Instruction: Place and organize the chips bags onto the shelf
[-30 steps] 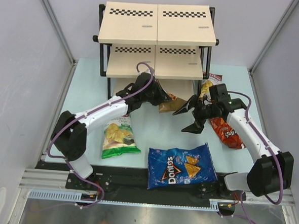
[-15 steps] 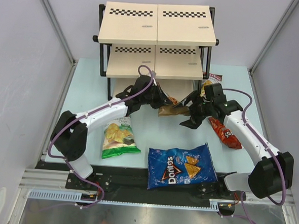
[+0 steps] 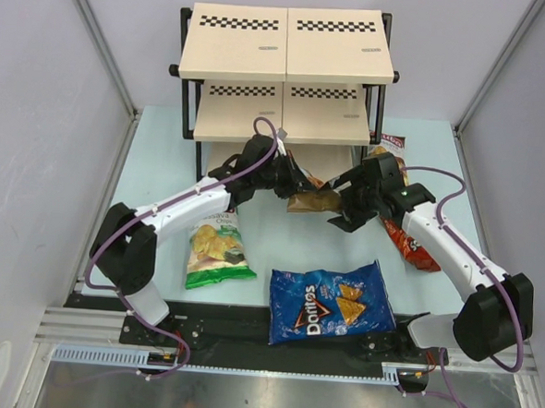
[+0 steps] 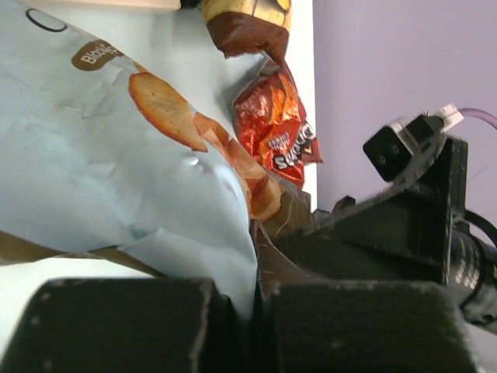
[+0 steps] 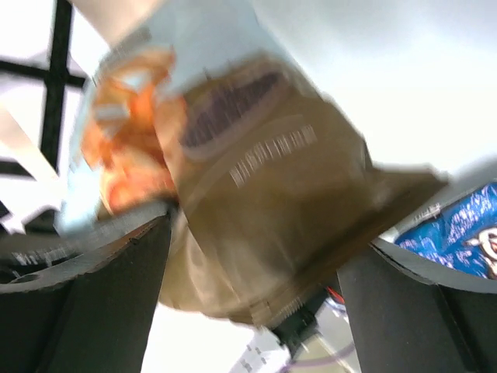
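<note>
The pale blue-and-brown chips bag (image 3: 312,200) hangs just in front of the shelf's (image 3: 287,43) bottom tier. My left gripper (image 3: 291,180) is shut on its left edge; the left wrist view (image 4: 252,291) shows the jaws pinching the bag (image 4: 116,171). My right gripper (image 3: 345,207) is open, its fingers astride the bag's brown right end (image 5: 264,179). The blue Doritos bag (image 3: 331,302), the green-white Chuba bag (image 3: 216,247) and the red Doritos bag (image 3: 411,242) lie on the table. The small dark Chuba bag (image 3: 379,156) is partly hidden behind my right arm.
The shelf's top and middle boards hold nothing. Grey side walls (image 3: 35,152) close in the table on left and right. The red Doritos bag (image 4: 272,128) and the small Chuba bag (image 4: 247,22) show beyond the held bag in the left wrist view.
My right gripper has moved toward the shelf, from open air to astride the held bag's right end. My left gripper keeps its hold, shifted slightly right.
</note>
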Available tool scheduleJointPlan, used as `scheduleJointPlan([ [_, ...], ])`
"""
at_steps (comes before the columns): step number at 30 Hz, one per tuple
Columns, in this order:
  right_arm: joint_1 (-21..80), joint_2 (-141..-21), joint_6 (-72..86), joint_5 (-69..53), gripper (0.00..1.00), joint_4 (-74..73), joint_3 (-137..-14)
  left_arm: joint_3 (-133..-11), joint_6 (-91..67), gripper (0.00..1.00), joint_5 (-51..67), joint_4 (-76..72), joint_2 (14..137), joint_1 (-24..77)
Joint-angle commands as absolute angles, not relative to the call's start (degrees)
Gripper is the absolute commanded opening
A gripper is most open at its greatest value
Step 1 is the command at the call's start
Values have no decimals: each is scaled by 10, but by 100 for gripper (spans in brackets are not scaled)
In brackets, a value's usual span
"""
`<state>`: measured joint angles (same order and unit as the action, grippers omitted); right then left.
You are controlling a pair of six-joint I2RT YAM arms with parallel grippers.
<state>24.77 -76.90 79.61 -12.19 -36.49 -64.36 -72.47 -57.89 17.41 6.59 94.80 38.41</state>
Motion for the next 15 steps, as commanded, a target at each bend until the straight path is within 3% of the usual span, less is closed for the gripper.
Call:
scheduleJointPlan([
  [1,250,-752,852,-40,88,-364,-645,-751,-584,0,250,17,903,385],
  [10,247,-775,896,-29,84,-297,-645,-747,-590,0,315,18,887,381],
  [13,251,-777,894,-32,70,-292,-645,-744,-595,0,333,26,879,381],
  [15,253,-775,888,-30,54,-292,-645,-742,-597,0,337,38,874,380],
])
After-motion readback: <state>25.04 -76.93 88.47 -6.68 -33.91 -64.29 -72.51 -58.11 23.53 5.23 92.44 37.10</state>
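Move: The left hand holds the light-blue chips bag by its side edge; the middle shelf's centre is some 25 cm ahead of this hand and 9 cm left, about level. The bag's middle is about 6 cm ahead of the right hand and 7 cm left, at much the same height, its brown end between the open fingers. From the right hand, the blue Doritos lies 17 cm back, the red Doritos 4 cm ahead and 26 cm right, both some 18 cm below. The right fingers begin to close from both sides on the brown bottom end of the light-blue bag, still well apart; whether they touch it yet can't be seen. That hand eases about 2 cm forward, turning some 10 degrees clockwise. The left keeps its pinch and rises about 3 cm, drawing back slightly. ##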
